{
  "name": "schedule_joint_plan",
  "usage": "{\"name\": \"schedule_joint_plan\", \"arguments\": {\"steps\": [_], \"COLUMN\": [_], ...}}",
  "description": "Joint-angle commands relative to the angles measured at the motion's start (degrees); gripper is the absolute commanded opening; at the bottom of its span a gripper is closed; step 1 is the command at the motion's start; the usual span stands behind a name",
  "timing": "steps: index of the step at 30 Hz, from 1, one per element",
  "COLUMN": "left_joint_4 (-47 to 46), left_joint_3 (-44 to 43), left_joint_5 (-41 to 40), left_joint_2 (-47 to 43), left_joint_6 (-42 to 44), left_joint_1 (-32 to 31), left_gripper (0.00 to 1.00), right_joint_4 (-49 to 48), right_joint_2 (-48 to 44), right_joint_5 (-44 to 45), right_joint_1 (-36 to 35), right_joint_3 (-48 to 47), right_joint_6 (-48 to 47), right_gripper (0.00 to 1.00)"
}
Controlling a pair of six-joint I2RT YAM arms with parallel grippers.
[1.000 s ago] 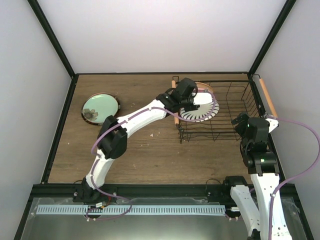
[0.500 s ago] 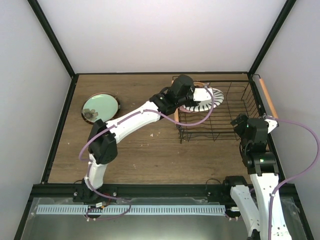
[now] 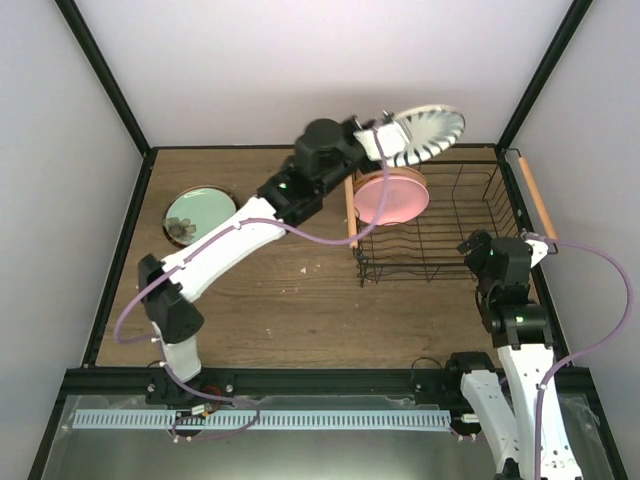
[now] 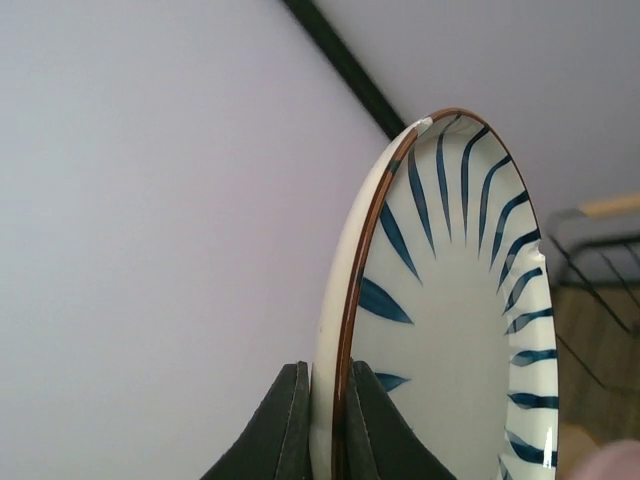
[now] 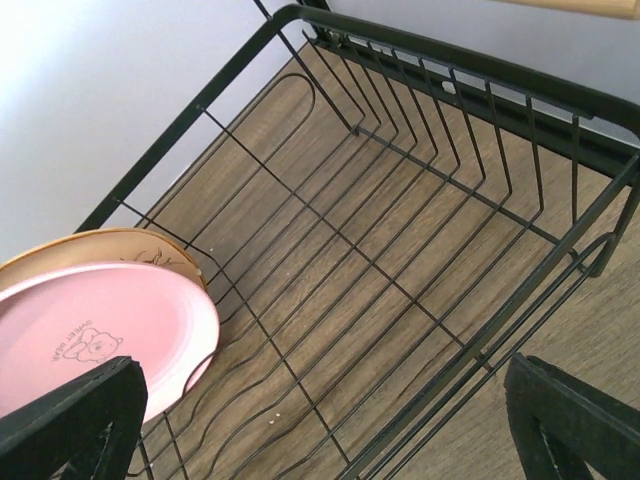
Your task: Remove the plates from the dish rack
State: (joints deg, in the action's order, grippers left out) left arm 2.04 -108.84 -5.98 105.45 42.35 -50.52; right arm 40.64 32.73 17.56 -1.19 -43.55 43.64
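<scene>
My left gripper is shut on the rim of the white plate with dark radial stripes, holding it in the air above the back left corner of the dish rack. In the left wrist view the fingers pinch that plate edge-on. A pink plate leans in the rack's left end, with a tan plate right behind it. My right gripper is open over the rack's near right corner, holding nothing.
A mint green plate lies flat on the table at the left, on top of a dark-rimmed plate. The rack has tan wooden handles on its left and right sides. Walls close in the table at the back and sides.
The left arm has lifted the striped plate up out of the rack and toward the back, uncovering the pink plate. The right arm has barely moved.
</scene>
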Motion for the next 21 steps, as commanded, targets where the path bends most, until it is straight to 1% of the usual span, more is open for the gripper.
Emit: {"name": "schedule_joint_plan", "arguments": {"steps": [1, 4, 8, 10, 14, 17, 19, 21], "left_joint_4": [-17.10, -14.69, -5.36, -1.82, 4.58, 9.60, 10.39, 9.38], "left_joint_3": [-4.47, -4.36, -3.25, -0.25, 7.28, 12.60, 17.96, 23.41], "left_joint_5": [-6.07, -7.70, -6.98, -5.34, 1.54, 8.74, 13.59, 16.50], "left_joint_2": [-9.47, -12.25, -16.06, -18.49, -22.85, -24.14, -25.21, -26.54], "left_joint_6": [-8.20, -15.63, -27.31, -33.58, -47.93, -61.68, -68.12, -72.41], "left_joint_1": [6.23, 12.77, 22.96, 28.50, 41.31, 51.95, 57.26, 60.97], "left_gripper": [0.04, 0.04, 0.04, 0.04, 0.04, 0.04, 0.04, 0.04], "right_joint_4": [-1.99, -3.31, -5.68, -6.81, -8.48, -9.60, -10.11, -10.47], "right_joint_2": [0.73, 1.86, 3.64, 4.86, 6.76, 8.16, 8.79, 9.45], "right_joint_5": [-0.99, -2.13, -3.66, -4.25, -5.27, -5.90, -6.17, -6.32], "right_joint_1": [0.22, 0.22, 0.22, 0.22, 0.22, 0.22, 0.22, 0.23], "right_joint_3": [0.75, 1.25, 1.88, 1.78, 1.80, 1.68, 1.47, 1.14], "right_joint_6": [0.62, 0.34, -0.49, -1.03, -1.95, -2.60, -3.13, -3.64], "right_gripper": [1.00, 1.00, 1.00, 1.00, 1.00, 1.00, 1.00, 1.00]}}
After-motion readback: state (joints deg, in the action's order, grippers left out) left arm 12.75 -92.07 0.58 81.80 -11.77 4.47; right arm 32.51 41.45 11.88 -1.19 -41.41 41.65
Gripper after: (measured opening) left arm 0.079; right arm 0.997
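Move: The left hand, gripping the striped plate high over the rack's left end, is bound for the plate stack, about 44 cm to its left, 11 cm ahead and 42 cm below. The left handle lies some 12 cm ahead, 2 cm right and 33 cm down; the pink plate about 13 cm ahead, 13 cm right and 35 cm down. From the right hand the stack is roughly 78 cm left, 26 cm ahead and 22 cm below. Still pinching the striped plate by its rim, the left hand swings fast to the left, some 47 cm, and about 8 cm forward towards the stack, arching up about 14 cm and sinking nearly all of that again. The wrist turns counter-clockwise and rolls its left side down, about 70 degrees in all, until the fingers point forward. The right hand, open and empty, eases about 4 cm forward and slightly down over the rack. ##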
